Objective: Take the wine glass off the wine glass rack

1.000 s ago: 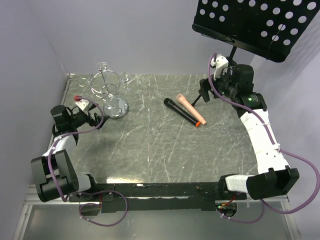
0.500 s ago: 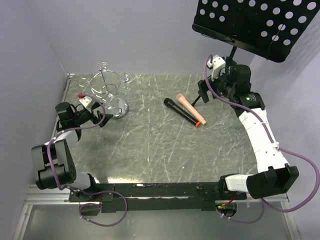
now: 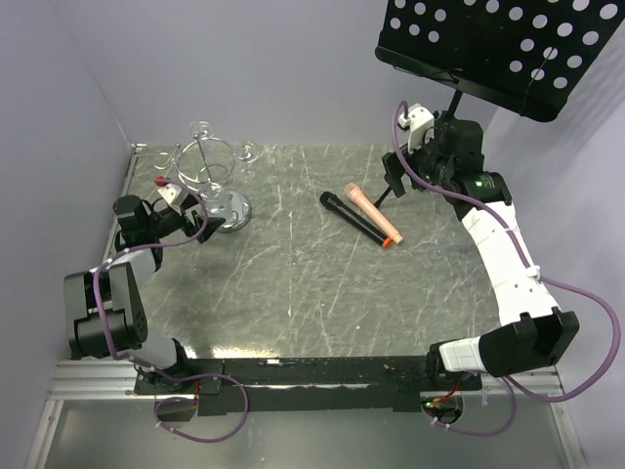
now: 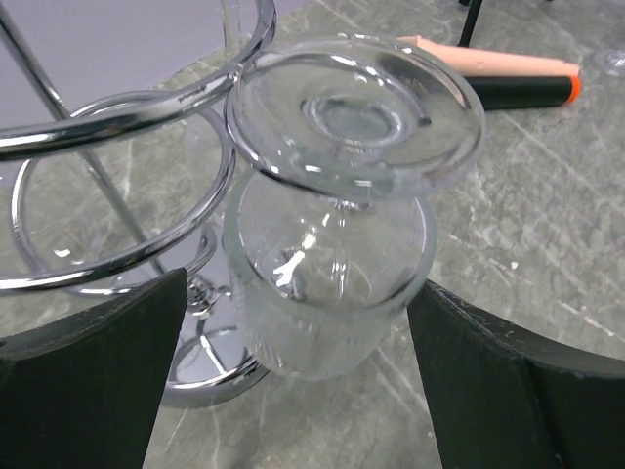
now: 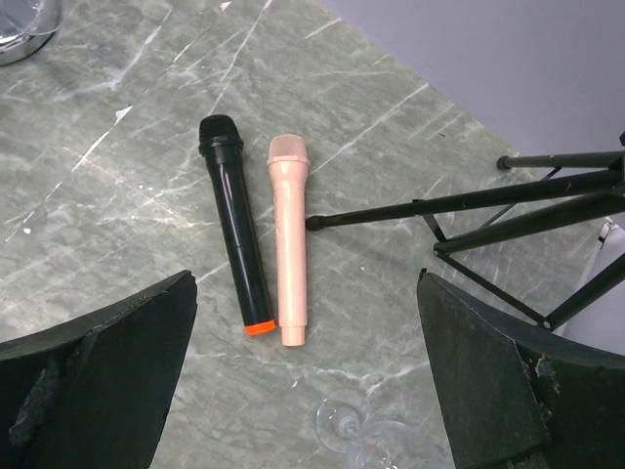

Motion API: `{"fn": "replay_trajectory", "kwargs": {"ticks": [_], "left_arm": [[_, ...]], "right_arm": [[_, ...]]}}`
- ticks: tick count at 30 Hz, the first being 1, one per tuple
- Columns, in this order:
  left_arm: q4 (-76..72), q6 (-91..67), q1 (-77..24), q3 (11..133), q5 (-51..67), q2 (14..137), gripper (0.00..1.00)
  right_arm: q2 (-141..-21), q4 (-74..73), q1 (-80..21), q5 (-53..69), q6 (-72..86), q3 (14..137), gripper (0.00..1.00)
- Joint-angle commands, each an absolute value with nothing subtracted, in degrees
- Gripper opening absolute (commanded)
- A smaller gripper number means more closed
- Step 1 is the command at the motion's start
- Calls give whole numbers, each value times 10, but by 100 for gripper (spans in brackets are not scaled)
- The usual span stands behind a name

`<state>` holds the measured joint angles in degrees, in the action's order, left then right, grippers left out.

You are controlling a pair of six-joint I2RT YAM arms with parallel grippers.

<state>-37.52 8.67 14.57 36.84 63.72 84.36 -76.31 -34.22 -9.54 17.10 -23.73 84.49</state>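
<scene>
The wine glass rack (image 3: 207, 166) stands at the table's back left, a chrome wire stand on a round mirror base (image 4: 210, 366). A clear wine glass (image 4: 327, 283) hangs upside down from one of its rings, foot (image 4: 356, 117) on top. My left gripper (image 4: 303, 391) is open, with its dark fingers (image 4: 93, 381) on either side of the glass bowl and a gap on each side. In the top view this gripper (image 3: 200, 227) sits just left of the rack's base. My right gripper (image 3: 394, 174) hangs open at the back right, holding nothing.
A black microphone (image 5: 234, 225) and a pink one (image 5: 290, 239) lie side by side mid-table. The black music stand's tripod legs (image 5: 469, 205) spread at the back right. Another clear glass (image 5: 366, 435) stands upright on the table below the right gripper (image 5: 308, 391). More glasses sit on and behind the rack.
My left gripper has moved in toward the rack and now straddles the hanging glass. The right gripper has drifted slightly toward the back left.
</scene>
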Motion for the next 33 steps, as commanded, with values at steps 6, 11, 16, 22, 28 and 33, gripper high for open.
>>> {"fn": "replay_trajectory", "kwargs": {"ticks": [6, 11, 16, 22, 28, 33], "left_arm": [[-415, 81, 139, 401, 666, 860, 93], [-421, 74, 132, 398, 673, 863, 93], [-435, 56, 125, 396, 682, 868, 83], [-402, 83, 128, 402, 678, 861, 71], [-374, 97, 135, 403, 679, 845, 59], [-377, 78, 144, 400, 677, 827, 51]], "right_arm": [[-769, -333, -111, 163, -243, 880, 100], [-771, -330, -112, 161, -243, 877, 100], [-771, -327, -115, 161, -242, 874, 100], [-768, -323, -115, 160, -242, 868, 100], [-763, -318, -116, 162, -240, 860, 100], [-755, -313, -116, 161, -240, 850, 100]]}}
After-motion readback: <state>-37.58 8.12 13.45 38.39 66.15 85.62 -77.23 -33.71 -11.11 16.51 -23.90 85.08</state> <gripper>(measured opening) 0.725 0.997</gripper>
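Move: The wine glass hanging upside down in the rack is almost between the left hand's open fingers, its middle about 2 cm to the right, 1 cm ahead and about 1 cm higher. The rack's upright stands roughly 11 cm straight ahead of the hand; another hanging glass is some 13 cm ahead and 9 cm to the right, both about level with it. From the right hand, the aimed-at glass is about 42 cm to the left, level fore and aft, and about 14 cm lower. Rightward by a small shift of about 1.5 cm, turning a few degrees clockwise, the left hand centres its fingers around the bowl of the hanging glass. The fingers close by about a quarter of their range and come to bear on both sides of the bowl, the grip load rising at the end while the hand stays nearly in place. ##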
